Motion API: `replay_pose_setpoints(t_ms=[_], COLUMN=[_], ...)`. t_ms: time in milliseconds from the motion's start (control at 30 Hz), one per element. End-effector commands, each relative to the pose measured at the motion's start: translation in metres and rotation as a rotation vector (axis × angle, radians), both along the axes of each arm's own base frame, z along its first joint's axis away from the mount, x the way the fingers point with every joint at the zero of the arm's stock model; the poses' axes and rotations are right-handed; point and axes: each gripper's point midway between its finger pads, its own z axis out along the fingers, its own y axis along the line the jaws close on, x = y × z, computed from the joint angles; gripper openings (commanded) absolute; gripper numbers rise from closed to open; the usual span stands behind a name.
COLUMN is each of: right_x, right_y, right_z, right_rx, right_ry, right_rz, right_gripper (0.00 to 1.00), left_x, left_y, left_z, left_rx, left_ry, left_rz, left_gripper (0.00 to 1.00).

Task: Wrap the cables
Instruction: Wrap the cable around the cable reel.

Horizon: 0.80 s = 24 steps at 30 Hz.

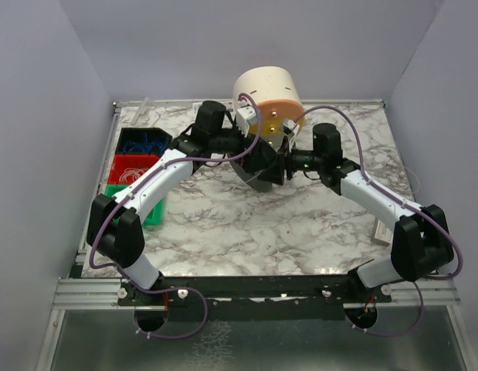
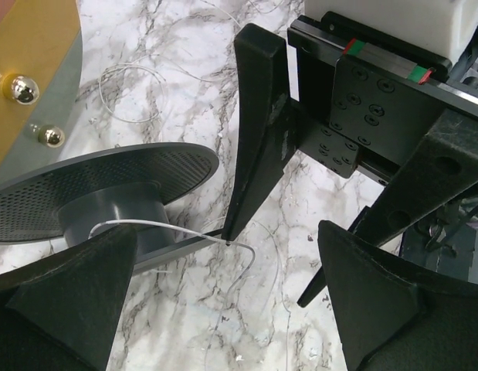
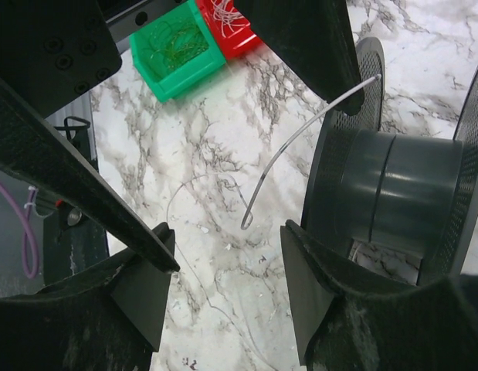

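The dark grey spool [image 1: 258, 179] sits mid-table between both grippers. In the left wrist view the spool [image 2: 92, 193] is beside my left finger [image 2: 69, 301]. A pale cable [image 2: 157, 226] runs off its hub and curls at the tip of the right arm's finger [image 2: 258, 131]. My left gripper [image 2: 223, 309] is open and empty. In the right wrist view the spool [image 3: 393, 193] stands behind my right finger [image 3: 339, 286]. The cable [image 3: 300, 147] hangs with its free end above the table between the fingers. My right gripper [image 3: 227, 286] is open and empty.
A cream and orange cylinder [image 1: 268, 100] stands behind the spool. Blue [image 1: 142, 141], red [image 1: 130, 166] and green [image 3: 177, 46] bins of wires sit at the left. Loose thin strands [image 2: 123, 93] lie on the marble table [image 1: 246, 232].
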Motion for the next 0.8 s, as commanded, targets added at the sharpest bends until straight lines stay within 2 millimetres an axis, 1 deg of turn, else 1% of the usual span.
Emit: replay_pose_setpoints(t_ms=[0, 200, 300, 400, 433, 467, 533, 567, 600, 700, 767], right_x=[0.019, 0.018, 0.021, 0.024, 0.025, 0.025, 0.025, 0.026, 0.028, 0.036, 0.036], right_y=[0.007, 0.012, 0.014, 0.016, 0.016, 0.017, 0.017, 0.016, 0.014, 0.002, -0.006], right_z=[0.037, 0.042, 0.042, 0.040, 0.039, 0.039, 0.039, 0.039, 0.040, 0.036, 0.036], right_rx=[0.072, 0.104, 0.116, 0.117, 0.117, 0.117, 0.119, 0.118, 0.114, 0.090, 0.086], right_ry=[-0.103, -0.088, -0.072, -0.058, -0.055, -0.054, -0.052, -0.050, -0.046, -0.019, -0.010], right_rz=[-0.017, 0.012, 0.006, 0.003, 0.005, 0.009, 0.014, 0.012, 0.000, -0.063, -0.072], right_gripper=[0.59, 0.56, 0.55, 0.50, 0.46, 0.39, 0.16, 0.07, 0.01, 0.00, 0.00], left_x=[-0.018, -0.018, -0.018, -0.019, -0.019, -0.020, -0.020, -0.021, -0.021, -0.025, -0.027], left_y=[-0.008, -0.008, -0.009, -0.009, -0.009, -0.009, -0.009, -0.009, -0.009, -0.006, -0.004], left_z=[-0.004, -0.005, -0.005, -0.006, -0.006, -0.006, -0.007, -0.007, -0.006, -0.005, -0.005], left_rx=[-0.019, -0.019, -0.021, -0.020, -0.021, -0.022, -0.022, -0.022, -0.021, -0.011, -0.006], left_ry=[0.056, 0.055, 0.055, 0.059, 0.060, 0.061, 0.063, 0.065, 0.065, 0.056, 0.042], left_rz=[-0.078, -0.078, -0.080, -0.083, -0.085, -0.090, -0.090, -0.090, -0.090, -0.103, -0.113], left_gripper=[0.99, 0.99, 0.99, 0.99, 0.99, 0.99, 0.99, 0.99, 0.99, 0.99, 0.99])
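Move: The white cable's loose bend hangs almost between the right fingertips, about 1 cm ahead and 3 cm to the left of the right hand. From the left hand the bend is about 1 cm back, 2 cm right and 3 cm down. The cable reel stands tilted, roughly 9 cm ahead, 4 cm left and 4 cm below the right hand; the drawer cabinet is some 20 cm ahead of that hand, 2 cm left and 6 cm lower. Upward and slightly left, by about 1.5 cm, the right hand eases in at the loose bend of the white cable, tilting some 5 degrees, then snaps its half-open fingers shut beside it. Meanwhile the left hand, still wide open with its front finger at the reel's rim where the cable comes over, shifts about 2 cm forward and 1 cm left. ##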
